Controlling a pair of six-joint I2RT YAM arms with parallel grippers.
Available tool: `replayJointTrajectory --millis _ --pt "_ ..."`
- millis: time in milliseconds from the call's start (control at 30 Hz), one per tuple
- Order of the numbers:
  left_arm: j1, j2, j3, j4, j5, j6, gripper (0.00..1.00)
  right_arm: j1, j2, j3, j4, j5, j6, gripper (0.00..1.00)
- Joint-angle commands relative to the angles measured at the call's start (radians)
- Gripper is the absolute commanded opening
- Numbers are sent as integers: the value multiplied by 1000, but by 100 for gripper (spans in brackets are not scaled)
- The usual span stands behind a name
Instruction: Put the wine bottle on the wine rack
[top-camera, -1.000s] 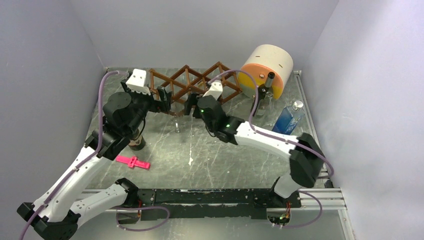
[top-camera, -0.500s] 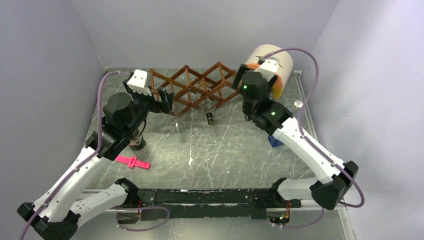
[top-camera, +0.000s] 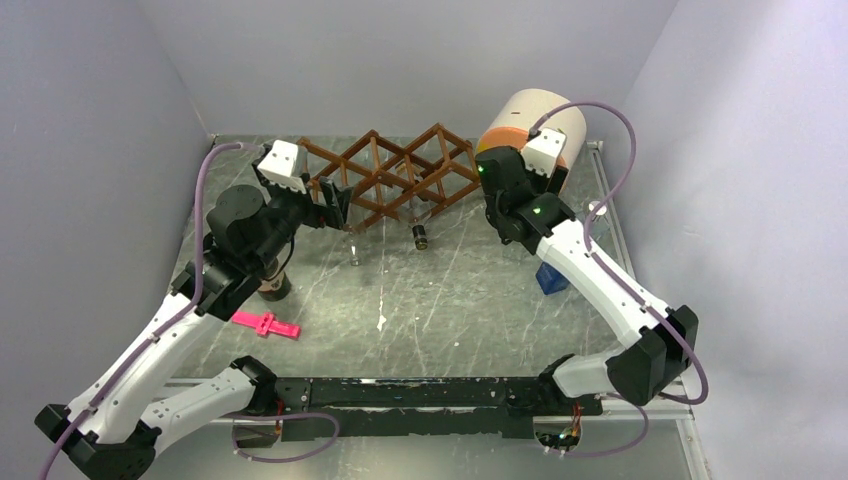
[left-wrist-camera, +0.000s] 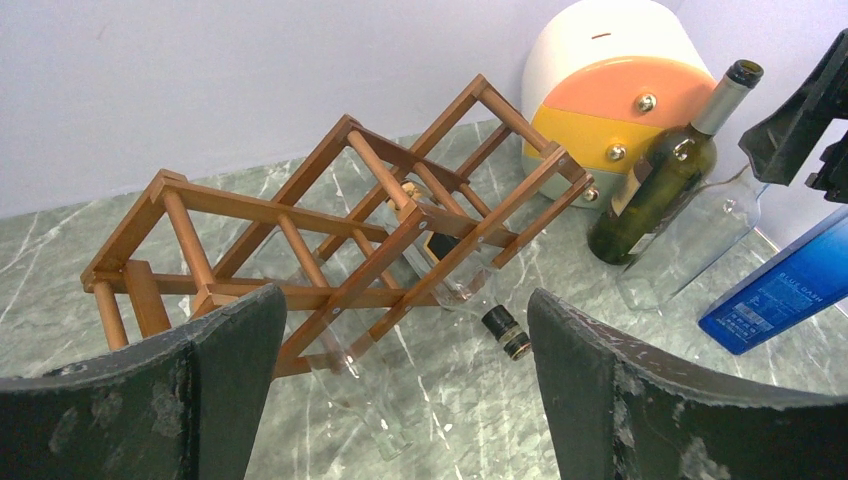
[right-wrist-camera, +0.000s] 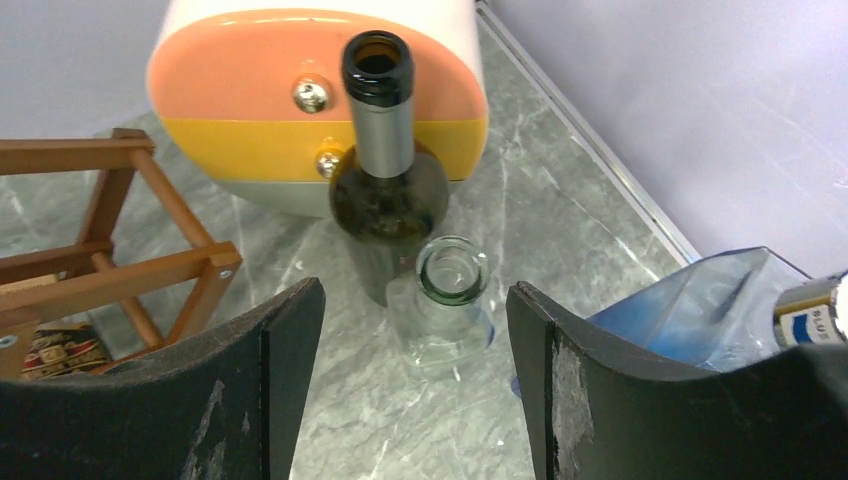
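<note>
The reddish-brown lattice wine rack (top-camera: 385, 180) stands at the back middle of the table; it also shows in the left wrist view (left-wrist-camera: 330, 230) and in the right wrist view (right-wrist-camera: 110, 265). A dark green wine bottle (right-wrist-camera: 388, 200) stands upright in front of the cylinder, also in the left wrist view (left-wrist-camera: 660, 180); my right arm hides it in the top view. My right gripper (right-wrist-camera: 412, 290) is open and empty, just short of it, and shows from above (top-camera: 497, 178). My left gripper (left-wrist-camera: 405, 300) is open and empty at the rack's left end (top-camera: 335, 205).
A cream, orange and yellow cylinder (top-camera: 530, 125) lies at the back right. A clear bottle (right-wrist-camera: 450, 300) stands in front of the wine bottle. A blue bottle (top-camera: 552, 275) stands to the right. Two clear bottles (left-wrist-camera: 350, 390) (left-wrist-camera: 470, 290) lie in the rack. A pink clip (top-camera: 266, 324) lies front left.
My right arm has left the rack and swung right to the standing bottles by the cylinder, open and empty. A black-capped clear bottle stays in the rack. My left arm has barely moved.
</note>
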Motion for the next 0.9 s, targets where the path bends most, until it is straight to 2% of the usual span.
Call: replayJointTrajectory --millis 0,233,333,467,700,800,867 --pt "7 6 -2 33 28 -11 94 -28 -35 -36 -14 56 39 71" --pt "7 22 -4 32 30 -14 93 -78 -29 -88 11 23 21 72" --pt "7 27 -6 34 31 -15 93 -91 -41 -153 111 -58 -44 72" --pt "7 39 -7 33 18 -14 93 -133 -77 -245 252 -159 -136 65" --pt "8 53 -7 32 25 -15 93 -137 -98 -276 352 -215 -276 46" --pt "8 56 -7 30 27 -15 93 -137 -105 -281 373 -213 -306 44" --pt "8 59 -6 29 27 -15 93 -137 -108 -280 379 -210 -317 50"
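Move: The clear bottle stands roughly 3 cm ahead and 3 cm right of the right hand, its middle some 17 cm below. From that hand, the green bottle is about 10 cm ahead, 2 cm right; the blue bottle about 7 cm back, 12 cm right; the rack's middle about 8 cm ahead, 28 cm left. From the left hand, the clear bottle is roughly 12 cm ahead, 42 cm right and 25 cm down. The right hand swings 3 cm right, sinks nearly 7, rises slightly, fingers narrowing astride the clear bottle's mouth. ##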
